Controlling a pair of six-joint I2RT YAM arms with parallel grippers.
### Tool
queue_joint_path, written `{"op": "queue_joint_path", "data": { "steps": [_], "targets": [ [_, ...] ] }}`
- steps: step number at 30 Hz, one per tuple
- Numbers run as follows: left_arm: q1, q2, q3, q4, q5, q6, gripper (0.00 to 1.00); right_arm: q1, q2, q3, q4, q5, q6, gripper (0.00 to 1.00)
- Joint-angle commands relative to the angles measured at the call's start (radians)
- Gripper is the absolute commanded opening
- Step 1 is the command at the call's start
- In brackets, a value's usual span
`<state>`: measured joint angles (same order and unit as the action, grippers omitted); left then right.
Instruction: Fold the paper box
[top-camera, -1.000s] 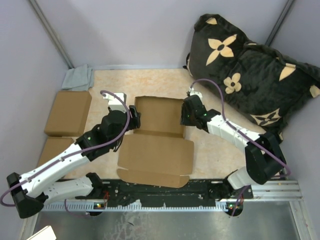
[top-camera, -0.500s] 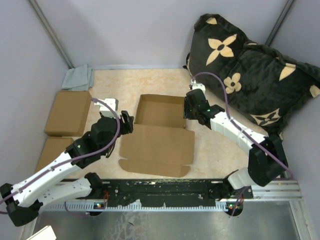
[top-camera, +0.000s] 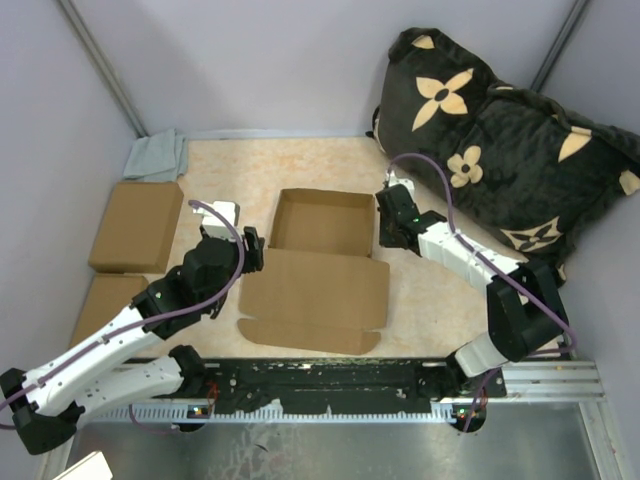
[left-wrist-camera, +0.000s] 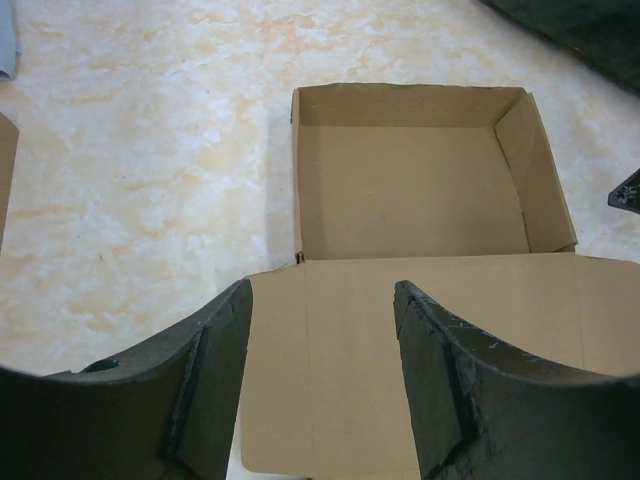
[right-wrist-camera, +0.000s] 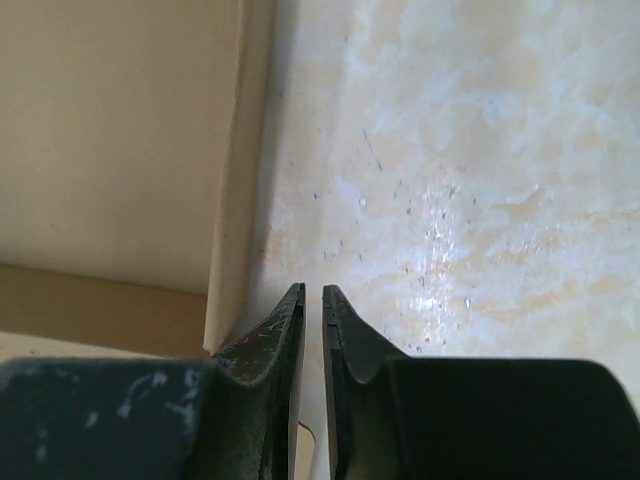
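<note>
The paper box (top-camera: 322, 222) lies mid-table, plain brown. Its far half forms a shallow tray with four upright walls, and its lid panel (top-camera: 315, 295) lies flat toward me. In the left wrist view the tray (left-wrist-camera: 410, 190) is ahead and the lid (left-wrist-camera: 480, 330) is underneath. My left gripper (top-camera: 252, 250) hovers at the lid's left corner, open (left-wrist-camera: 322, 290), with only cardboard showing below its fingers (left-wrist-camera: 215, 370). My right gripper (top-camera: 388, 236) is just outside the tray's right wall (right-wrist-camera: 240, 180). Its jaws (right-wrist-camera: 312, 290) are drawn to a thin slit with nothing gripped.
Two brown cardboard blocks (top-camera: 137, 225) (top-camera: 105, 300) lie along the left wall, with a grey cloth (top-camera: 157, 156) in the far left corner. A black pillow with beige flowers (top-camera: 500, 140) fills the far right. The arms' base rail (top-camera: 330, 375) runs along the near edge.
My left gripper backed off the tray's left wall toward the near left. My right gripper let go of the right wall, shifted slightly right and narrowed its jaws. The tray walls stay up.
</note>
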<state>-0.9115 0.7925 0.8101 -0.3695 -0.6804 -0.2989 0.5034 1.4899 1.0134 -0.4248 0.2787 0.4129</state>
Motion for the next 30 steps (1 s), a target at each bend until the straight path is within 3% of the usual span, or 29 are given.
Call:
{"op": "queue_joint_path", "data": {
  "steps": [1,10,18,22,25,28,30],
  "targets": [
    [0.005,-0.018,-0.009,-0.012,0.001,0.032,0.65,0.012,0.004,-0.017,-0.028,-0.058,-0.039,0.13],
    [0.006,-0.007,-0.040,0.020,0.014,0.052,0.65,0.174,0.041,0.032,-0.087,-0.154,-0.026,0.11],
    [0.005,-0.018,-0.045,0.023,0.018,0.086,0.65,0.203,-0.029,0.080,0.044,-0.334,-0.036,0.12],
    [0.006,-0.038,-0.060,0.032,0.003,0.095,0.65,0.204,0.008,0.207,-0.060,-0.201,-0.111,0.14],
    [0.007,-0.045,-0.076,0.047,0.000,0.100,0.65,0.193,0.068,0.313,-0.108,-0.110,-0.189,0.20],
    [0.007,-0.047,-0.077,0.045,-0.004,0.099,0.65,0.147,0.152,0.414,-0.077,-0.119,-0.259,0.43],
    [0.008,-0.050,-0.079,0.043,-0.008,0.098,0.65,0.108,0.260,0.499,-0.060,-0.184,-0.307,0.48]
  ]
}}
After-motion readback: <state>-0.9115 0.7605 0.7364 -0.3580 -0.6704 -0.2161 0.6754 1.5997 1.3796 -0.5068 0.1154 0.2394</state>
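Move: The tray's right wall has its middle some 4 cm ahead of the right hand, about 3 cm to the left and 2 cm lower; the tray's centre lies roughly 16 cm left and 5 cm ahead. The unfolded lid panel is about 17 cm to the left and 12 cm back, a little lower. From the left hand that right wall is some 13 cm ahead, 26 cm right and 19 cm below. With its fingers shut, the right hand sweeps back and left about 7 cm each way and slightly down, pushing the tray's near right corner round while the wrist turns counter-clockwise some 20 degrees. It then lifts clear about 12 cm, swinging forward and farther left over the tray as its fingers open to nearly half; the left hand, still open, sinks about 2 cm. ##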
